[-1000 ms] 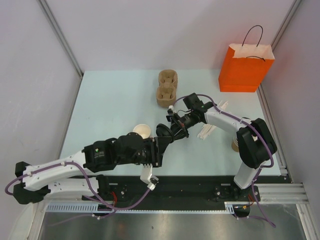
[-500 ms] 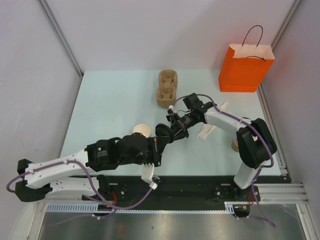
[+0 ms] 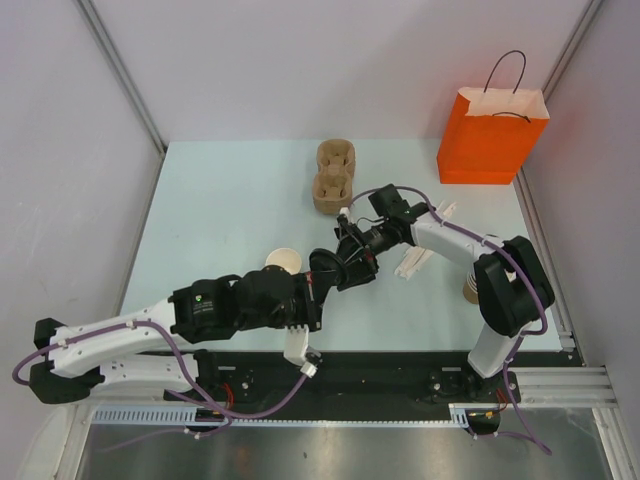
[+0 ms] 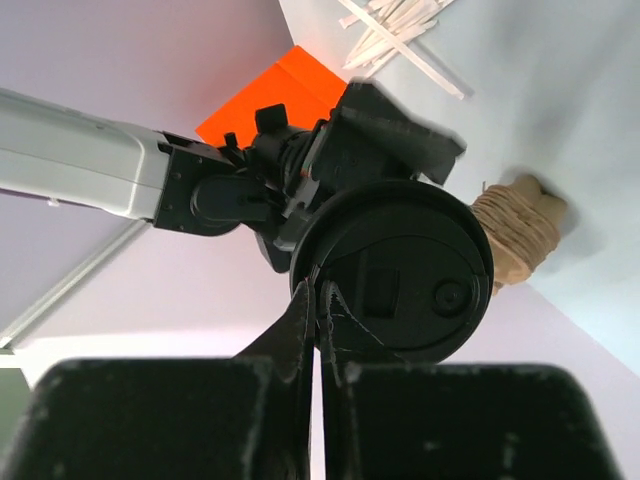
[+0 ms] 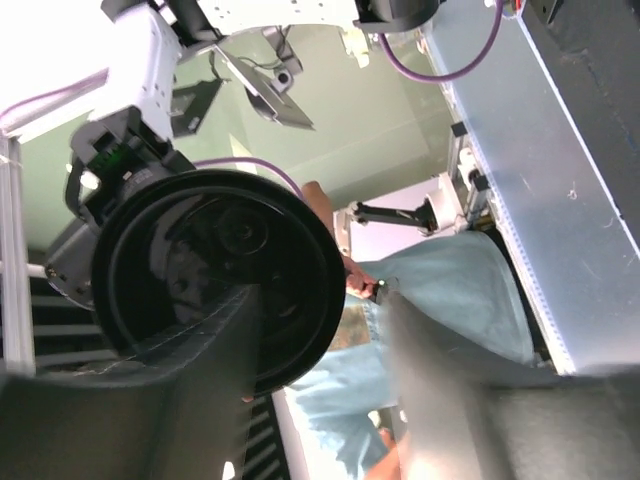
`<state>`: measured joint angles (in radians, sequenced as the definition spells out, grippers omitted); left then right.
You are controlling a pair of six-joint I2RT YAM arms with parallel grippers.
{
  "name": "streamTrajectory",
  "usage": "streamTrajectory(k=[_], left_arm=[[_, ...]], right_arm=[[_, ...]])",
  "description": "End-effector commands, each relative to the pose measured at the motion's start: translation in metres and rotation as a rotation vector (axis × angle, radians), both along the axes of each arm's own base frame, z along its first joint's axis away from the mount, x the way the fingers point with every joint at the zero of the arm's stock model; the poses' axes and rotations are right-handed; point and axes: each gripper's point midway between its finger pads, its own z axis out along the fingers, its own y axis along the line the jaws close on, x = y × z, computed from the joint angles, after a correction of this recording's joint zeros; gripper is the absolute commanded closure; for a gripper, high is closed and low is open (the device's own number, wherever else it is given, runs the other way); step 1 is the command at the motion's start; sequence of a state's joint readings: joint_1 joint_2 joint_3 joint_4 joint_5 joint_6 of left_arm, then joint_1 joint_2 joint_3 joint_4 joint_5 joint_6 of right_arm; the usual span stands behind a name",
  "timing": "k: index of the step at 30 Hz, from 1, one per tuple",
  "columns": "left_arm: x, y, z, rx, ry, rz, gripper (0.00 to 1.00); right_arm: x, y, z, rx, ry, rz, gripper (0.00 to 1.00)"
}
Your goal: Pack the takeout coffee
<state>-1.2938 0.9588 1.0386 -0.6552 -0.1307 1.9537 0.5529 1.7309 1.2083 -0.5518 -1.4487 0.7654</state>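
A round black plastic lid [image 3: 326, 267] hangs in the air between the two arms, edge-on to the table. My left gripper [image 3: 319, 277] is shut on its rim; in the left wrist view the fingertips [image 4: 303, 305] pinch the lid [image 4: 400, 275] at its lower left edge. My right gripper [image 3: 348, 258] stands open around the far side, with the lid [image 5: 215, 275] against one finger and a wide gap to the other finger [image 5: 420, 360]. A lidless tan paper cup [image 3: 283, 262] stands on the table just left of the lid. A lidded takeout coffee is out of view.
The brown pulp carrier [image 3: 335, 176] lies at the back centre. An orange paper bag [image 3: 492, 135] stands at the back right. White stir sticks [image 3: 418, 256] lie right of the grippers. A stack of tan cups [image 3: 468, 291] is by the right arm's base.
My left gripper has closed on the lid's rim. My right gripper, shut on the lid before, has opened and let go of it. The lid shifted slightly left.
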Motion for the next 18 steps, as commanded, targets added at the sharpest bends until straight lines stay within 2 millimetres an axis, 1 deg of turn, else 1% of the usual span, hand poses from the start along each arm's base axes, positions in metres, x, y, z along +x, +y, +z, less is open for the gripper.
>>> streamTrajectory(k=[1,2,3,4,6,7,8,9,10,11,12,13,14,15,16,17,18], left_arm=[[0.003,0.005,0.020,-0.080,0.037,0.061,1.00],[0.004,0.007,0.019,-0.089,0.069,0.093,1.00],[0.006,0.009,0.019,-0.092,0.082,0.112,1.00],[0.006,0.010,0.021,-0.104,0.099,0.127,1.00],[0.010,0.017,0.019,-0.124,0.163,0.188,1.00],[0.011,0.020,0.021,-0.141,0.198,0.207,1.00],[0.014,0.024,0.017,-0.153,0.263,0.257,1.00],[0.024,0.031,0.016,-0.170,0.300,0.317,1.00],[0.027,0.033,0.024,-0.206,0.346,0.339,1.00],[0.032,0.038,0.017,-0.217,0.429,0.407,1.00],[0.045,0.048,0.019,-0.245,0.467,0.481,1.00],[0.045,0.051,0.024,-0.287,0.553,0.525,1.00],[0.051,0.055,0.022,-0.292,0.591,0.571,1.00],[0.065,0.068,0.024,-0.319,0.609,0.650,1.00],[0.067,0.069,0.032,-0.355,0.646,0.663,1.00],[0.066,0.071,0.026,-0.358,0.725,0.703,1.00],[0.075,0.081,0.027,-0.390,0.762,0.764,1.00]], right_arm=[[0.013,-0.004,0.011,0.034,-0.045,-0.029,0.24],[0.015,-0.005,0.011,0.035,-0.050,-0.036,0.05],[0.020,-0.008,0.011,0.036,-0.052,-0.050,0.00],[0.023,-0.009,0.012,0.037,-0.057,-0.060,0.00],[0.033,-0.011,0.014,0.041,-0.078,-0.086,0.00],[0.043,-0.015,0.015,0.043,-0.089,-0.112,0.00],[0.050,-0.016,0.021,0.050,-0.113,-0.127,0.00],[0.055,-0.018,0.023,0.054,-0.127,-0.139,0.00],[0.064,-0.021,0.026,0.057,-0.144,-0.161,0.00],[0.071,-0.021,0.032,0.061,-0.175,-0.178,0.00],[0.076,-0.022,0.037,0.068,-0.197,-0.187,0.00],[0.082,-0.023,0.040,0.071,-0.219,-0.200,0.00],[0.093,-0.026,0.043,0.069,-0.246,-0.225,0.00],[0.105,-0.025,0.063,0.100,-0.322,-0.237,0.00],[0.112,-0.026,0.073,0.109,-0.348,-0.247,0.00],[0.126,-0.030,0.083,0.112,-0.397,-0.278,0.00],[0.140,-0.031,0.101,0.141,-0.502,-0.291,0.00]])
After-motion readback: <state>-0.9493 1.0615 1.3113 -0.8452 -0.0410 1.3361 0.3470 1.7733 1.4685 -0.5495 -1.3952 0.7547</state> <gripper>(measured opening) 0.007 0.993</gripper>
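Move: The left hand already holds the black lid by its edge. The open paper cup it is for stands about 13 cm ahead, 8 cm to the left and some 22 cm below; the pulp cup tray lies roughly 39 cm ahead, 3 cm to the right, and the straws about 23 cm ahead, 24 cm to the right, both on the table. From the right hand the cup is some 10 cm ahead, 13 cm left and 17 cm below. Keeping its pinch on the lid's edge, the left hand starts slowly, then speeds up forward and to its left by about 10 cm in all with a slight rise, bringing the lid across towards the space over the cup while the wrist swings some 35 degrees counter-clockwise and also tips. The right hand, its fingers already half open at the lid, opens them fully and backs clear of the lid, forward and increasingly up, drifting a little to the right. ##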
